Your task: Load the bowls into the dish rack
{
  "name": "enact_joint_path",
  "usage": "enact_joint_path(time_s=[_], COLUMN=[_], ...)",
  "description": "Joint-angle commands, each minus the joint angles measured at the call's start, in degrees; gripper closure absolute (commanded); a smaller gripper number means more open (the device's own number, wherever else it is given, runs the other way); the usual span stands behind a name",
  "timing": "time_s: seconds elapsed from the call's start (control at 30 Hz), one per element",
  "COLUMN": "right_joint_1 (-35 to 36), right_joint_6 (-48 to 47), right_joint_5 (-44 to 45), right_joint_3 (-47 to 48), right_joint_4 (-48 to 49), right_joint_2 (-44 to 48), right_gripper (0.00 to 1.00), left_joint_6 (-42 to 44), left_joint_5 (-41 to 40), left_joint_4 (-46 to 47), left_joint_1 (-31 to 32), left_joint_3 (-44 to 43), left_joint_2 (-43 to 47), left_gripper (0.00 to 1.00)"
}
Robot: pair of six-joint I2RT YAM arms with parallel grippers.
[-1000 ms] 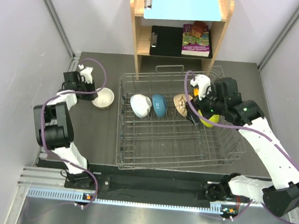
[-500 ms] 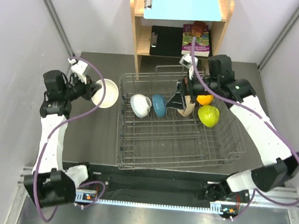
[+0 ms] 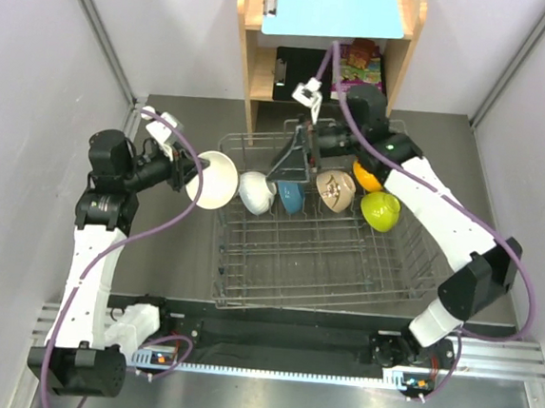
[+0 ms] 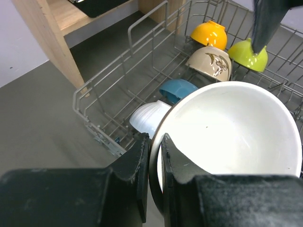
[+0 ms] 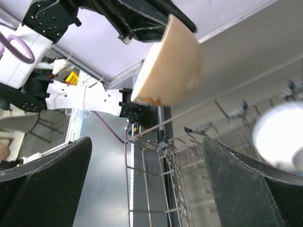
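My left gripper (image 3: 191, 172) is shut on the rim of a beige bowl (image 3: 213, 180), held tilted in the air at the left edge of the dish rack (image 3: 312, 298). In the left wrist view the left gripper (image 4: 155, 142) pinches this beige bowl (image 4: 232, 127). Standing in the rack are a white bowl (image 3: 254, 191), a blue bowl (image 3: 290, 196), a speckled beige bowl (image 3: 334, 190), an orange bowl (image 3: 366, 174) and a lime green bowl (image 3: 380, 211). My right gripper (image 3: 294, 158) hangs open and empty over the rack's back left part, facing the held bowl (image 5: 170, 61).
A wooden shelf unit (image 3: 255, 78) stands right behind the rack, holding a blue clipboard (image 3: 333, 7), a black pad and books. Grey walls close in on the left and right. Bare dark tabletop (image 3: 169, 243) lies left of the rack.
The left arm lifted the beige bowl off the table and carried it right to the rack's left edge. The open right gripper swung from the lime green bowl to the rack's back left.
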State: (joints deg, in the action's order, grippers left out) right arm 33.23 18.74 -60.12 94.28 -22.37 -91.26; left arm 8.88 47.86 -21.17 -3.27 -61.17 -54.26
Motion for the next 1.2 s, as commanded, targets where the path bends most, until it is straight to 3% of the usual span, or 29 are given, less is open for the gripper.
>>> enact_joint_path(time_s=[0.0,0.43,0.73,1.17], right_joint_1=[5.2,8.4,8.5,9.0], right_joint_6=[0.0,-0.6,3.0,8.4], right_joint_5=[-0.7,-3.6,-10.4,-10.5], right_joint_3=[3.5,12.2,13.6,14.9], right_joint_4=[2.9,-0.3,1.9,7.6], right_joint_2=[-4.5,-16.1,-16.8,-21.1], right_gripper=[0.0,0.0,0.0,0.0], left_joint_6=[-2.4,-5.2,-5.2,-6.7], left_joint_5=[-0.5,2.1,1.5,1.1], left_joint_4=[4.1,6.3,7.2,8.2], left_joint_1=[1.9,3.0,3.0,3.1], left_joint_3=[-1.2,0.3,3.2,3.3], left_joint_2=[0.7,1.4,1.6,2.1], left_gripper=[1.0,1.0,1.0,1.0])
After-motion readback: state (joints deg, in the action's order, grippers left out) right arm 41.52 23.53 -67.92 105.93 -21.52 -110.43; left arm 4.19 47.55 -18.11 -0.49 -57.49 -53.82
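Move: The white bowl in the left gripper has its middle about 16 cm to the right hand's left, some 3 cm back and 5 cm lower. From that hand, the racked white bowl lies roughly 7 cm left and 4 cm ahead, and the racked blue bowl about 2 cm right and 5 cm ahead, both some 22 cm below. The left hand pinches the held bowl's rim, with the bowl's middle about 3 cm to its right and 3 cm back. Leftward and down, the right hand swings about 8 cm left and some 7 cm lower towards the held bowl, mostly early on, then rises slightly and nearly settles. Its fingers stay wide open while the wrist turns roughly 15 degrees counter-clockwise, bringing them up to the bowl's free side. The left hand keeps its pinch on the rim, easing the bowl about 1.5 cm right and as much down. ##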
